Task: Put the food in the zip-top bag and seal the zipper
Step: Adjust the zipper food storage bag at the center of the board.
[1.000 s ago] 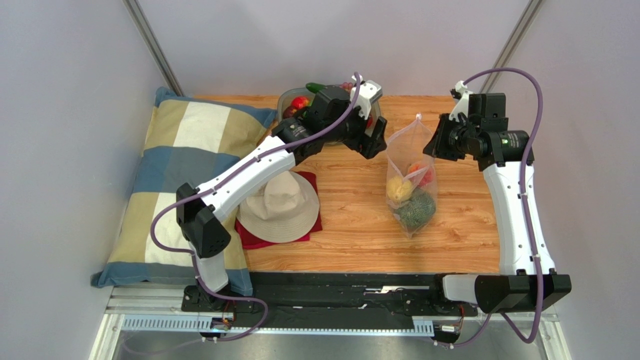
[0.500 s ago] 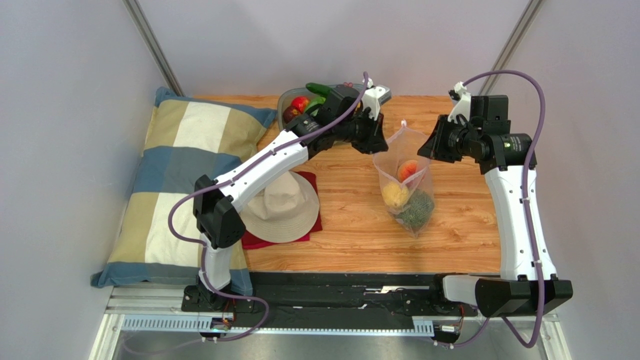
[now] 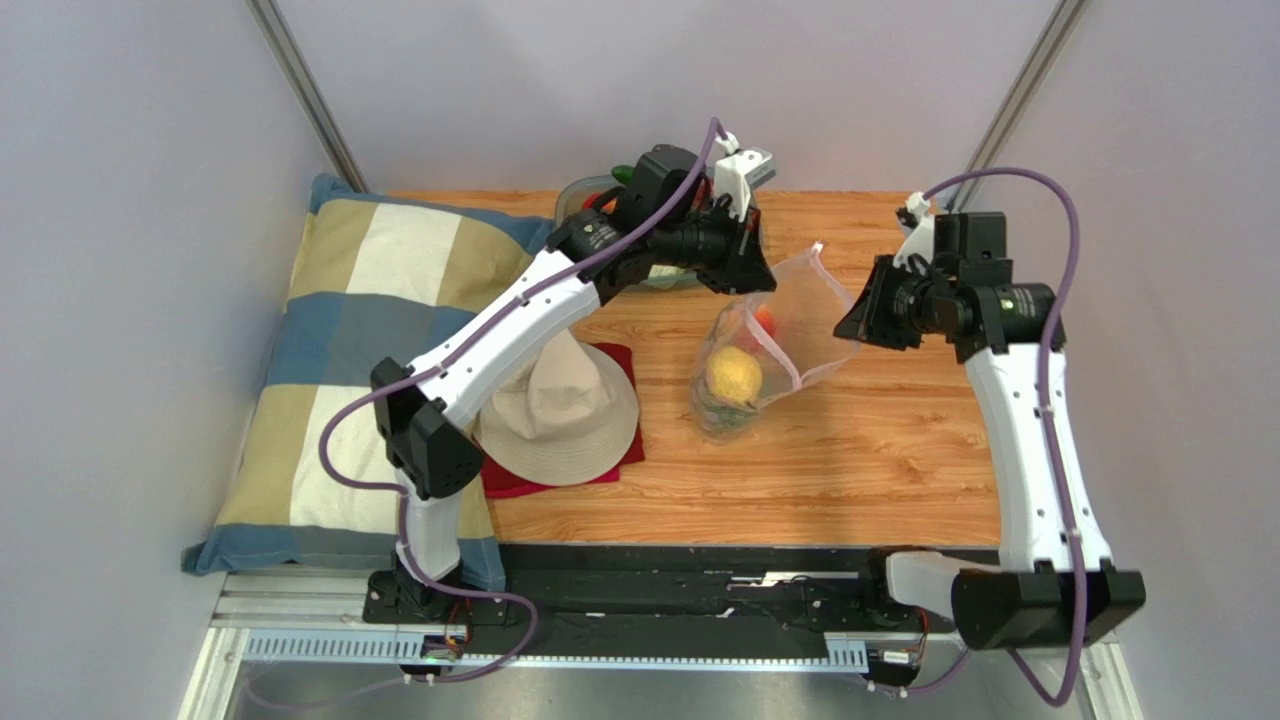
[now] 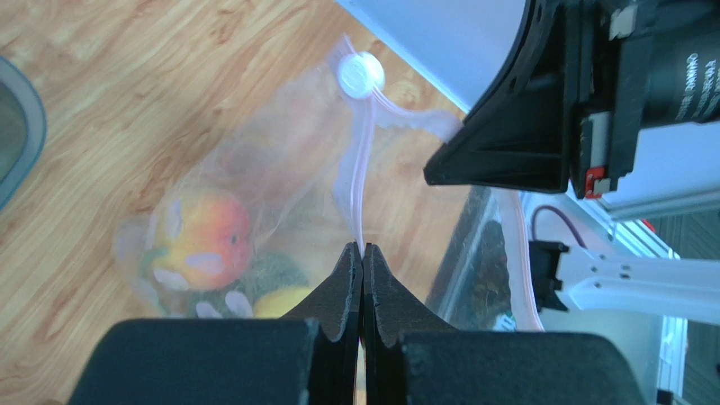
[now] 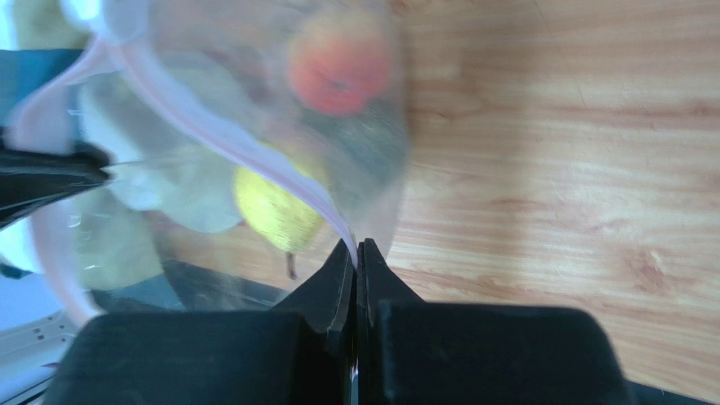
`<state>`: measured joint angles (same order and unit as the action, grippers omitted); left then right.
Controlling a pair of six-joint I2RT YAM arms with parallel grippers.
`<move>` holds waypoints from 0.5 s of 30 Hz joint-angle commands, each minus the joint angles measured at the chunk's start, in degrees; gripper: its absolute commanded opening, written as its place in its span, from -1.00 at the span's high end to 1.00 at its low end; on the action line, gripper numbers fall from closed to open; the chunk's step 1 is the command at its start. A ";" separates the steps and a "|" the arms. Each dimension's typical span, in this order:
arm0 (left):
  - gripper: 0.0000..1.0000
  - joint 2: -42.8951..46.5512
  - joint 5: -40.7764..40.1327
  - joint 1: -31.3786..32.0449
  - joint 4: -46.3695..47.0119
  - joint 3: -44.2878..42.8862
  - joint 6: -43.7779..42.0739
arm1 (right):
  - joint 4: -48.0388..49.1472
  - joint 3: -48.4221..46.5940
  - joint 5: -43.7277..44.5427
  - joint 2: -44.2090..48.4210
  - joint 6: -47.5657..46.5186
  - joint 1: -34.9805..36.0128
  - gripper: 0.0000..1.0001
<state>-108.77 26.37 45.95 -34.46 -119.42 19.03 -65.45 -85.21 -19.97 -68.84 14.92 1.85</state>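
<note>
The clear zip-top bag (image 3: 759, 353) hangs stretched between my two grippers above the wooden table. My left gripper (image 3: 756, 279) is shut on the pink zipper (image 4: 358, 194) at the bag's mouth; in the left wrist view the strip runs straight into the shut tips (image 4: 362, 250). My right gripper (image 3: 846, 332) is shut on the same zipper (image 5: 253, 156) at the other end (image 5: 357, 246). Food lies inside the bag: a yellow pear (image 3: 732, 375), a peach (image 4: 207, 239) and something dark green beneath it. A white round slider (image 4: 360, 74) sits on the strip.
A grey bowl (image 3: 576, 195) with more food stands at the back, mostly hidden by my left arm. A beige hat (image 3: 559, 413) rests on a red cloth (image 3: 504, 480). A checked pillow (image 3: 376, 330) fills the left side.
My left gripper, already beside the bag's mouth, shut on the zipper. The bag swung left and its food slid toward the lower left end.
</note>
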 commanded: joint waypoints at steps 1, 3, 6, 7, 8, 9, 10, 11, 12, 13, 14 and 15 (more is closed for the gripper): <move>0.99 -6.10 1.05 -4.11 -1.84 -5.73 1.45 | 4.10 0.85 2.84 -5.24 -1.56 -3.58 1.00; 0.30 -4.27 0.79 -6.82 0.34 -4.96 1.71 | 4.28 -0.83 -0.15 -6.04 -1.12 -4.39 1.00; -0.37 -0.14 0.27 -11.30 6.04 0.30 2.60 | 5.42 -1.80 -4.10 -6.22 0.19 -4.57 1.00; -0.49 0.66 -0.61 -12.28 6.94 1.19 2.25 | 5.68 -1.72 -5.16 -6.22 0.63 -4.57 1.00; -0.69 1.10 -3.23 -13.08 7.30 1.99 0.68 | 6.03 -1.54 -6.82 -6.22 1.68 -4.66 1.00; -0.81 1.37 -5.00 -13.78 7.21 2.86 -0.47 | 6.12 -1.71 -7.36 -6.22 2.04 -4.57 1.00; -0.86 1.11 -7.10 -14.83 6.95 3.31 -1.70 | 6.30 -1.80 -7.89 -5.96 2.48 -4.57 1.00; -0.92 0.67 -11.21 -15.28 6.43 4.09 -4.32 | 6.56 -1.98 -8.77 -5.96 3.01 -4.57 1.00; -0.96 -0.81 -13.25 -15.72 6.68 4.71 -4.96 | 6.56 -2.50 -9.30 -5.70 3.45 -4.57 1.00; -0.98 -1.87 -17.10 -16.50 6.95 5.15 -5.49 | 6.56 -2.85 -9.65 -5.61 3.71 -4.57 1.00; -0.98 -3.28 -18.88 -16.86 6.34 4.37 -5.49 | 6.65 -3.21 -10.26 -5.60 4.06 -4.48 1.00; -0.98 -6.42 -20.81 -17.12 5.72 3.50 -5.58 | 6.56 -3.82 -10.53 -5.69 4.50 -4.48 1.00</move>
<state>-111.50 16.21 29.08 -29.98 -115.42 17.17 -61.47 -85.23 -26.61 -76.29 16.80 -2.70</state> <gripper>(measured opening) 0.988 0.010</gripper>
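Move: The food basket's middle lies roughly 18 cm ahead of the left hand, 13 cm to its left and 21 cm below; the cabbage at its near side is about 13 cm ahead and 13 cm left. The zip bag, its rim held by both hands, has its filled end about 9 cm back and 2 cm left of the left hand, 18 cm below. From the right hand that filled end is some 4 cm back, 13 cm left and 14 cm down. Forward and down first, then swinging out to the left as well, the left hand opens wide, lets go of the bag's rim and travels about 20 cm away to over the basket, turning some 25 degrees counter-clockwise. The right hand keeps its pinch on the zipper edge, sinking about 4 cm while going 3 cm forward, then rising a little. ##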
